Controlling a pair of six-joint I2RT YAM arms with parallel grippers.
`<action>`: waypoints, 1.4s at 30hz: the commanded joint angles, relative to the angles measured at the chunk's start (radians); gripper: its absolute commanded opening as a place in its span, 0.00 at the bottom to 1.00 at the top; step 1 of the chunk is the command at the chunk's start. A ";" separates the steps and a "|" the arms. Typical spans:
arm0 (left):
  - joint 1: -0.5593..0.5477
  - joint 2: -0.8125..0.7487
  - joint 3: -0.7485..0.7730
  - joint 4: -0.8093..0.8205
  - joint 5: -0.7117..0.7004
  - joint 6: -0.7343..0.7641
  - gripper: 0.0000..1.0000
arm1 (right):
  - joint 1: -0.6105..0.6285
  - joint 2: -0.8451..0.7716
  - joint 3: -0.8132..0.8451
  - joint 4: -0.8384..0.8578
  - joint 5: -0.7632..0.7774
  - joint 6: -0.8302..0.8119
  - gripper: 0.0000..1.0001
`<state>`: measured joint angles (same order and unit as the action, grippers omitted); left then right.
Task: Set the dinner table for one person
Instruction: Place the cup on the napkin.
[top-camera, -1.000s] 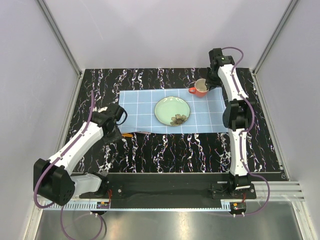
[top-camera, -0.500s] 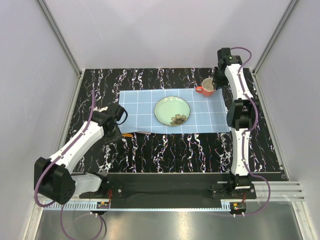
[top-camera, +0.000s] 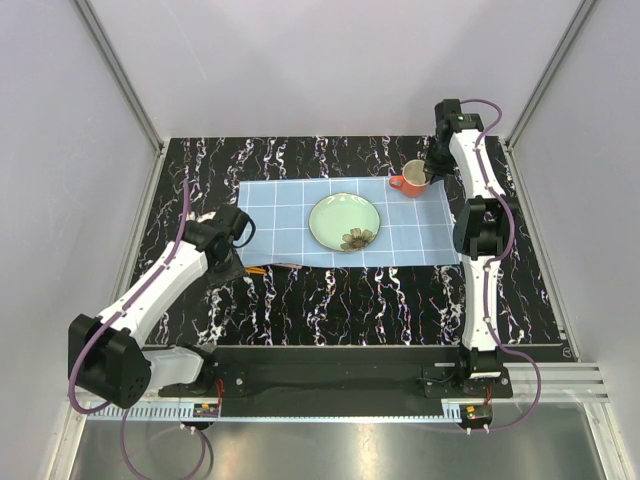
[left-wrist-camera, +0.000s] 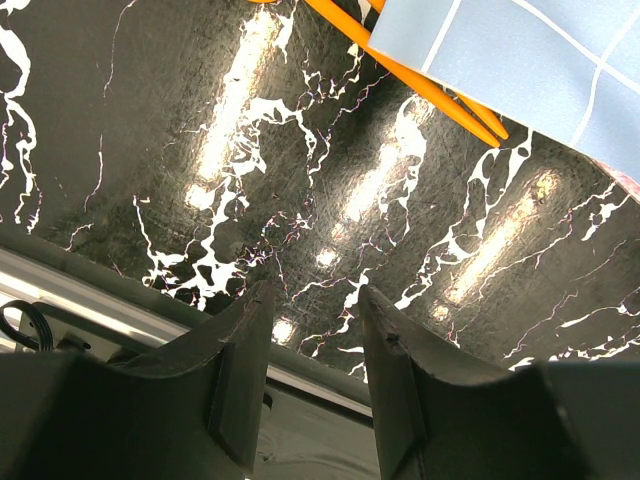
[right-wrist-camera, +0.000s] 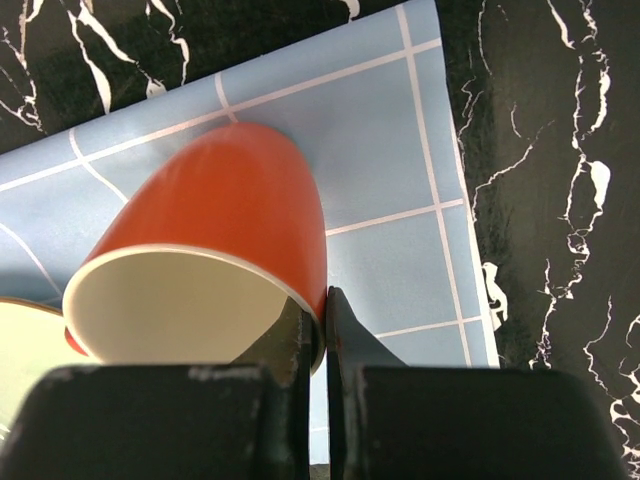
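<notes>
The dinner table (top-camera: 330, 300) is glossy black with white veins. A light blue gridded placemat (top-camera: 285, 215) lies on it, with a pale green plate (top-camera: 344, 220) at its middle. My right gripper (top-camera: 428, 172) is shut on the rim of a red cup (top-camera: 412, 176) with a cream inside, tilted over the mat's far right corner. In the right wrist view one finger is inside the cup (right-wrist-camera: 230, 210) and one outside, at the gripper (right-wrist-camera: 326, 300). My left gripper (left-wrist-camera: 315, 295) stands open and empty above bare tabletop, near an orange utensil (left-wrist-camera: 420, 85) lying partly under the mat's near left edge.
The orange utensil (top-camera: 258, 270) sticks out left of the mat's near corner, just beside my left gripper (top-camera: 232, 268). Grey walls and metal rails close in the table on three sides. The right arm's elbow (top-camera: 478, 228) hangs over the mat's right edge.
My right gripper has carried the red cup to the right, toward the mat's far right corner; most of that shift came early. The left arm has not moved.
</notes>
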<state>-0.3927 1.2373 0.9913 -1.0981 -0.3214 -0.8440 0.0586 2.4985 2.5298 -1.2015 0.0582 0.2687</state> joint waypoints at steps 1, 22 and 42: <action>0.003 -0.015 0.024 0.006 0.007 -0.018 0.44 | 0.006 -0.004 0.029 0.006 -0.049 0.009 0.00; 0.000 0.024 0.037 0.023 0.016 -0.013 0.43 | 0.021 -0.017 0.061 -0.015 -0.086 0.024 0.00; 0.000 0.017 0.014 0.026 0.019 -0.015 0.43 | 0.026 -0.051 0.123 -0.023 -0.125 0.059 0.38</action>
<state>-0.3927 1.2621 0.9928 -1.0958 -0.3058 -0.8608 0.0769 2.5118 2.6568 -1.2243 -0.0132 0.3099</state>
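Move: My right hand already pinches the right rim of the cup, whose middle is about 4 cm to the left, 1 cm ahead and 4 cm down. Its napkin spot lies some 6 cm left, 1 cm ahead and 8 cm below. The plate is about 25 cm left and 11 cm back; the napkin's far right corner, 7 cm right and 5 cm ahead. From my left hand that spot lies roughly 33 cm ahead and 52 cm right. Keeping my right fingers shut on the rim, I shift the cup about 2 cm left across the napkin towards the plate, at an unchanged height, then hold still while the fingers open and let go. I then lift the open hand some 3 cm, easing about 2 cm forward with a slight upward tip of the wrist. ##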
